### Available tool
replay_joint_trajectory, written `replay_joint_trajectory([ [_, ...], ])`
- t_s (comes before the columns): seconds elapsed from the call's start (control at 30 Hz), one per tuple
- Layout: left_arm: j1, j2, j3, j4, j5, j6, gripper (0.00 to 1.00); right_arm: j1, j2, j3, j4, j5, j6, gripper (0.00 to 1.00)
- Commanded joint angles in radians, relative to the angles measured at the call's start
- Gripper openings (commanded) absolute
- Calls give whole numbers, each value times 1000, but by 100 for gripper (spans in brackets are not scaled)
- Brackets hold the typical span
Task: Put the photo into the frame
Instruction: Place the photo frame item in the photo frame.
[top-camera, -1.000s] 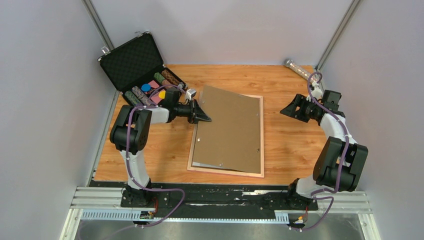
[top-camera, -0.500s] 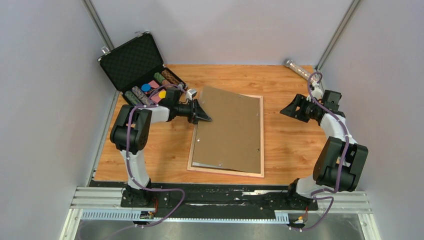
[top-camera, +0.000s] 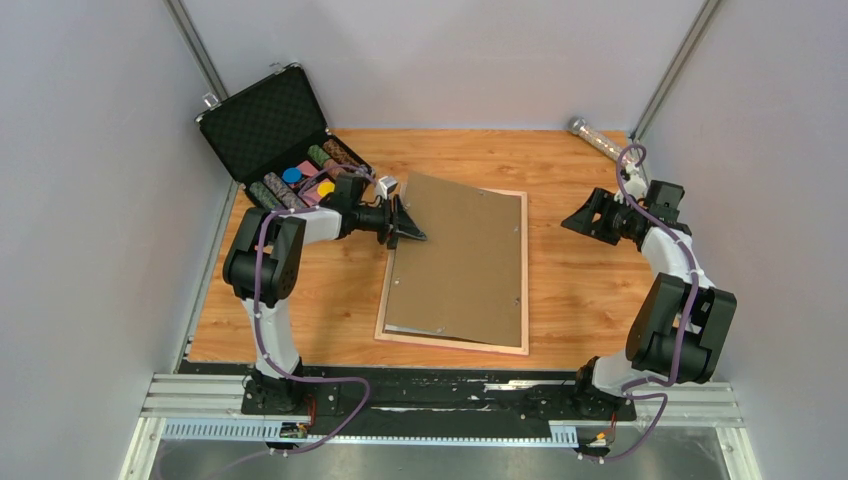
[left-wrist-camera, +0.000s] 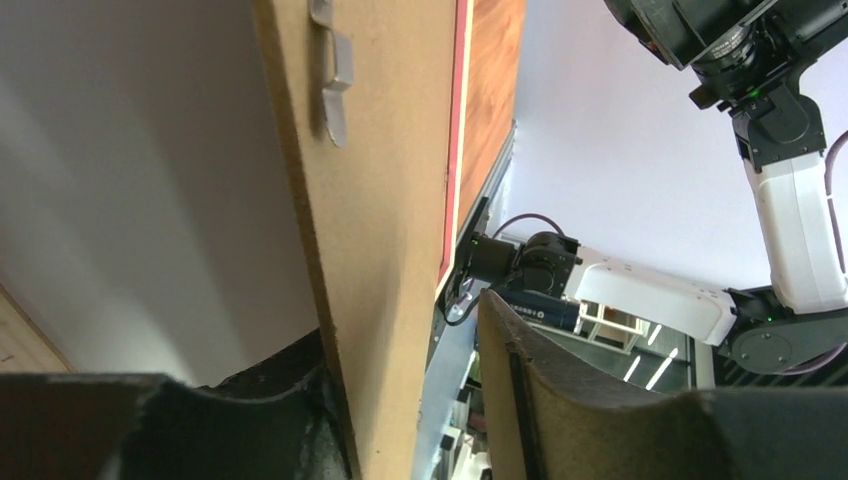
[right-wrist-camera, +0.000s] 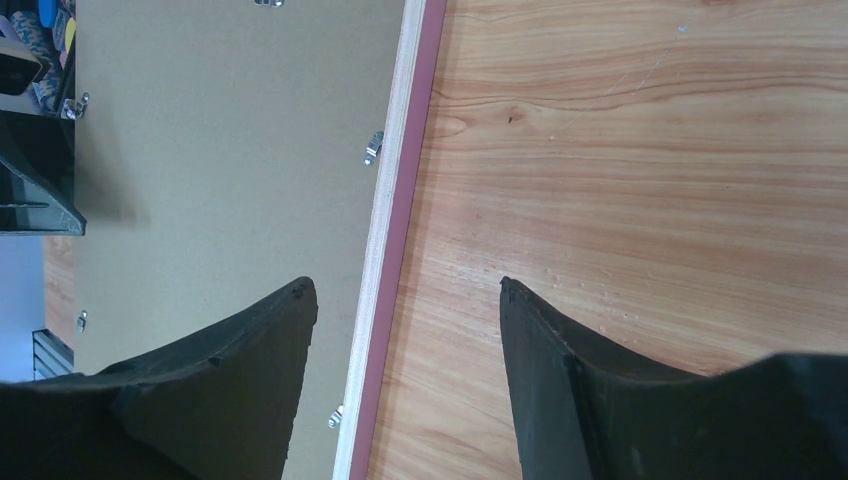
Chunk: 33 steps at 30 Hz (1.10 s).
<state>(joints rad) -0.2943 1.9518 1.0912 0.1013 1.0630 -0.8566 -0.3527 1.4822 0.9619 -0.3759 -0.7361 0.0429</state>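
The frame (top-camera: 523, 268) lies face down mid-table, its light wood back up and its pink edge (right-wrist-camera: 398, 190) showing. A plain brown backing board (top-camera: 460, 258) rests skewed on top of it. The photo is hidden. My left gripper (top-camera: 411, 232) is at the board's left edge, open. The board's edge (left-wrist-camera: 380, 200) stands between the fingers, against one finger with a gap to the other. My left gripper (left-wrist-camera: 405, 330) does not clamp it. My right gripper (top-camera: 575, 222) hovers open above the table to the right of the frame, straddling the frame's right rail in the right wrist view (right-wrist-camera: 405, 285), holding nothing.
An open black foam-lined case (top-camera: 265, 125) with chips (top-camera: 300, 180) stands at the back left, just behind my left arm. A clear tube (top-camera: 598, 138) lies at the back right corner. Grey walls close in on three sides.
My left gripper's jaws have widened off the backing board's edge and the wrist has barely moved. The board, the frame and the right arm have stayed in place.
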Motion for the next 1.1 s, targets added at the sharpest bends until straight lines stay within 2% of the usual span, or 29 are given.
replay_joint_trajectory([
  [0.0, -14, -1, 50, -64, 0, 70, 53, -9, -8, 0, 42, -31, -2, 66],
  [0.1, -14, -11, 65, -134, -25, 115, 62, -9, -8, -1, 40, -32, -1, 66],
  [0.17, -14, -17, 77, -173, -42, 139, 75, -9, -9, 0, 39, -32, 0, 66],
  [0.23, -14, -21, 94, -213, -65, 167, 83, -9, -11, 0, 40, -34, 0, 66],
  [0.43, -15, -17, 134, -293, -97, 230, 98, -10, -14, 0, 39, -36, 0, 66],
  [0.67, -22, -18, 166, -370, -136, 284, 100, -15, -19, 0, 38, -39, 1, 66],
  [1.07, -41, -57, 213, -506, -288, 398, 100, -18, -25, -2, 38, -43, 4, 66],
])
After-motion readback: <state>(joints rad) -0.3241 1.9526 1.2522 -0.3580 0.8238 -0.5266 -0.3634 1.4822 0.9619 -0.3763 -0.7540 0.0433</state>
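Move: The raised left edge of the backing board lies between my left hand's parted fingers. The board's middle is about 14 cm right, 6 cm back and 3 cm below. The frame under it is centred some 13 cm right, 7 cm back and 5 cm down; the open chip case stands roughly 21 cm left and 11 cm farther out. From my idle right hand the board's middle is about 25 cm left, 6 cm back and 8 cm lower. I let the backing board's left edge down: my left fingers, already partly open, spread fully while the hand sinks about 3 cm, ever faster towards the end, and tips its fingers some 15 degrees further down. In the later part it also eases 1.5 cm left, outward over the frame's left rail, one finger still over the board and the lower one still at its edge. ##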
